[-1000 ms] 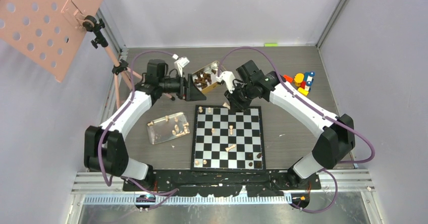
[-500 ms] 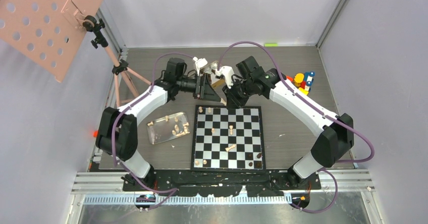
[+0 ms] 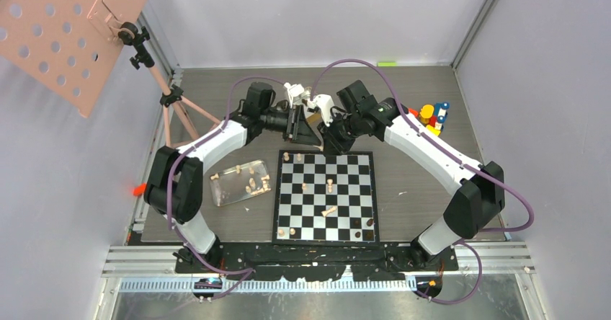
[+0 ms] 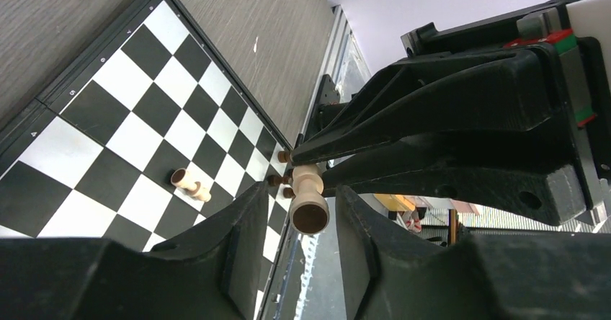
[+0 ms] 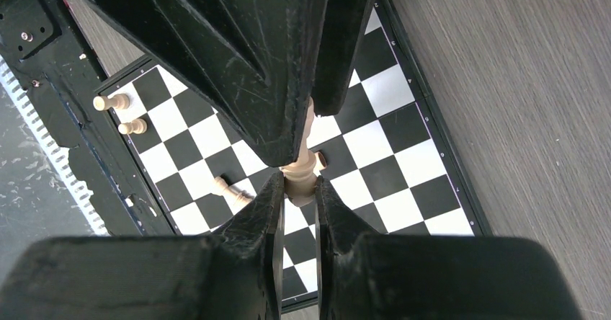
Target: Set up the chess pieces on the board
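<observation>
Above the far edge of the board (image 3: 346, 190), my two grippers meet tip to tip. My right gripper (image 5: 299, 183) is shut on one end of a pale chess piece (image 5: 300, 178). In the left wrist view the piece (image 4: 310, 203) shows its round base. My left gripper (image 4: 301, 223) is open around that base, with a narrow gap on each side. The right gripper's fingers (image 4: 375, 129) hold its far end. From above, the left gripper (image 3: 306, 129) and right gripper (image 3: 330, 138) hide all but a bit of the piece. Several pale and dark chess pieces stand on the board, and one pale piece (image 3: 328, 210) lies flat.
A clear tray (image 3: 229, 190) with loose pale pieces lies left of the board. Colourful toy blocks (image 3: 431, 116) sit at the back right. A tripod (image 3: 173, 107) carrying a pink perforated panel (image 3: 72, 24) stands at the back left. Grey walls close in three sides.
My left arm has swung right to the right gripper, and its jaws have narrowed around the pale piece's base. The right arm has barely moved and still holds the piece.
</observation>
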`<state>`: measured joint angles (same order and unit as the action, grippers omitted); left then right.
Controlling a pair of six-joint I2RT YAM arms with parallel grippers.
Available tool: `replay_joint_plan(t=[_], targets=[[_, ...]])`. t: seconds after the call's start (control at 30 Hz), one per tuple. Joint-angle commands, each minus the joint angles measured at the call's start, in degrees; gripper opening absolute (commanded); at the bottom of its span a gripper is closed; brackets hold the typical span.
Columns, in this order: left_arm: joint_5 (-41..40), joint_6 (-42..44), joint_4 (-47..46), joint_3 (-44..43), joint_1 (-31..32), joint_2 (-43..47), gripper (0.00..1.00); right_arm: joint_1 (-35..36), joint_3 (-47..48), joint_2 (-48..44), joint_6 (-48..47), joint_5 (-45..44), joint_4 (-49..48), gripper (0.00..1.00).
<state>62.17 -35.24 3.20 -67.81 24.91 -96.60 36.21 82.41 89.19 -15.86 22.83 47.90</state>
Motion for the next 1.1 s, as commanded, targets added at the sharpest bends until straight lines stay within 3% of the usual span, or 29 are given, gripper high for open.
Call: replay_joint_plan(t=[0.0,0.13,0.23,0.3,0.5,0.57,0.67,0.8,1.07], targets=[[1.49,-0.53,-1.63,-2.37,0.32,-0.28,0.39,0.18,1.7,-0.21,0.26,0.33,-1.63,0.02],[1.88,-0.4,-1.54,-2.24,0.32,-0.26,0.23,0.13,1.84,-0.21,0.44,-0.24,-1.76,0.05],[2.16,-0.31,-1.85,-1.96,0.03,0.36,0.06,-0.25,1.65,-0.74,1.13,-0.85,-1.9,0.19],[2.58,-1.17,-3.74,-1.02,-0.54,1.29,0.0,-1.17,0.94,-1.74,2.04,-0.41,-2.71,0.29],[3.76,-12.29,-22.46,3.79,-3.86,2.99,0.0,-9.26,-2.19,-5.79,7.0,12.72,-5.53,0.59],[3.93,-17.23,-31.13,5.31,-4.52,2.79,0.0,-12.5,-4.05,-7.22,10.45,18.54,-8.17,0.64],[3.8,-25.02,-42.44,7.52,-4.69,2.22,0.0,-16.87,-8.63,-9.06,17.01,27.1,-16.09,0.65],[2.86,-31.8,-53.26,9.99,-4.56,1.41,0.0,-19.67,-14.46,-9.26,33.17,34.8,-30.34,0.66],[0.93,-29.05,-57.52,14.02,-2.84,4.25,0.0,-20.46,-21.15,-4.4,58.44,40.2,-59.67,0.66]])
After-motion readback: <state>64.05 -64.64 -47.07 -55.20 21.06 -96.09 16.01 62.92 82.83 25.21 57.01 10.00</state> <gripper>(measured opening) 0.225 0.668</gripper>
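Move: The white piece, still held in the air by the right gripper, already sits between the left gripper's open fingers, its middle about 1 cm to the right of that hand point. From the left hand, the standing white piece on the board is some 8 cm back, 2 cm right; the gold box is about 15 cm ahead, 7 cm left; both are roughly 17 cm below. From the right hand, the held piece is about 1 cm left and 1 cm up. Hold both arms still while you close the left fingers on the white piece. Then open the right gripper to let go, pull it right and up by about 5 cm with a little forward, swing its fingers up towards level some 45 degrees, and ease it partly back left. Meanwhile lift the left hand about 5 cm with the piece, slightly forward, tipping its fingers up. ##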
